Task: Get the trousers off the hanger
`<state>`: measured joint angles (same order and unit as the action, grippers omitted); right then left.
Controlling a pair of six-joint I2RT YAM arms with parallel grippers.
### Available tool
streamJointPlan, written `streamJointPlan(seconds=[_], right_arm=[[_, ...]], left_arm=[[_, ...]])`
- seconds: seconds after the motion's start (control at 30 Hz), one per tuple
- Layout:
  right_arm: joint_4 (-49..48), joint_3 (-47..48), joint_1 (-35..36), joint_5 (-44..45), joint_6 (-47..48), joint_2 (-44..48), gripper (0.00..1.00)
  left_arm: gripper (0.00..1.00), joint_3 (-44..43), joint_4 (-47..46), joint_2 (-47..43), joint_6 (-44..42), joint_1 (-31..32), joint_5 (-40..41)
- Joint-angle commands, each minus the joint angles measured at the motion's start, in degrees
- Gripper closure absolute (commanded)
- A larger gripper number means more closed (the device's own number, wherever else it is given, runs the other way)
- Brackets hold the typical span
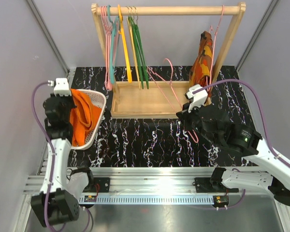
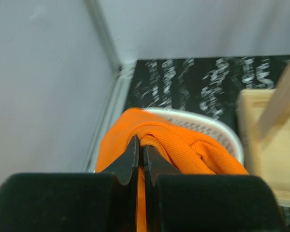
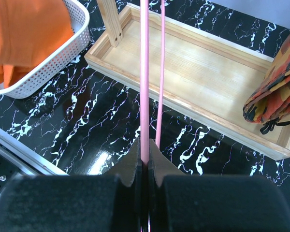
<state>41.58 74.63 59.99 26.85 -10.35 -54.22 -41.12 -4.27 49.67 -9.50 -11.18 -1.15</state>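
The bright orange trousers (image 1: 84, 118) lie bunched in the white basket (image 1: 99, 116) at the left, off the hanger. My left gripper (image 1: 64, 104) is shut on a fold of the trousers (image 2: 183, 150) over the basket (image 2: 217, 126); its jaws pinch the cloth. The thin pink hanger (image 1: 168, 82) leans bare over the wooden tray. My right gripper (image 1: 188, 115) is shut on the hanger's wire (image 3: 144, 72), which runs up from between the jaws. The trousers also show in the right wrist view (image 3: 26, 34), in the basket (image 3: 53, 63).
A wooden rack (image 1: 169, 9) stands at the back on a wooden tray (image 1: 140, 104), with pink, teal, yellow and green hangers (image 1: 135, 48) on its rail. An orange-yellow-brown patterned garment (image 1: 202, 63) hangs at the right end. Grey walls close in both sides.
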Motion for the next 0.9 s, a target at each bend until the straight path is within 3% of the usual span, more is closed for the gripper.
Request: streamJointPlan(seconds=[0.0,0.2,0.33,0.5,0.6,0.73,0.83,0.87], right_arm=[[-3.09,0.08,0.04,-0.13,0.77,0.87,1.00],[-3.70,-0.01,0.04,0.04,0.86,-0.71,1.00],[-3.97,0.08,0.13,-0.83,0.94,-2.21,1.00],[-3.00,0.25,0.04,-1.54,1.03,-2.13,1.00],[-3.00,0.17,0.04,-1.63,0.94,-0.55,1.00],[-3.35,0.34,0.04,-1.63,1.03,0.08,1.00],[-3.61,0.43,0.13,-2.50,0.95,-0.36,1.00],[-3.70,0.43,0.04,-2.77,0.86,-0.28,1.00]], left_arm=[[1.00,-15.87,0.38,6.90,3.25,-0.33,-15.72],[1.00,-16.18,-4.78,7.28,7.21,-3.75,-17.13],[1.00,-7.51,-10.30,5.71,9.23,-7.97,-18.55],[1.00,8.94,-16.38,4.91,15.64,-12.53,-8.54],[1.00,12.55,-12.97,7.01,18.19,-13.95,1.13],[1.00,7.82,-2.52,7.54,21.44,-14.57,17.44],[1.00,3.08,8.55,11.49,23.55,-18.17,20.47],[0.96,2.28,11.89,12.46,23.47,-18.52,20.92]])
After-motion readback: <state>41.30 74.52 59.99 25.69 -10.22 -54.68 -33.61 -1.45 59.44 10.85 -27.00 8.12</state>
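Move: The left hand already holds the orange trousers by a bunched edge. The white basket they are going into has its middle about 2 cm ahead, 7 cm right and some 23 cm below. The wooden tray lies roughly 17 cm ahead and 50 cm right, about 26 cm below; the pink hangers hang some 17 cm ahead and 26 cm right. From the right hand, the basket is about 16 cm ahead, 53 cm left and 31 cm below. Forward and up by roughly 5 cm, the left hand finishes a quick flick, then whips down, left and back, dropping some 17 cm towards the basket's near left side. The wrist swings about 30 degrees counter-clockwise, its left side dipping and the fingers tipping down a little, and the closed fingers keep their pinch on the trousers. ##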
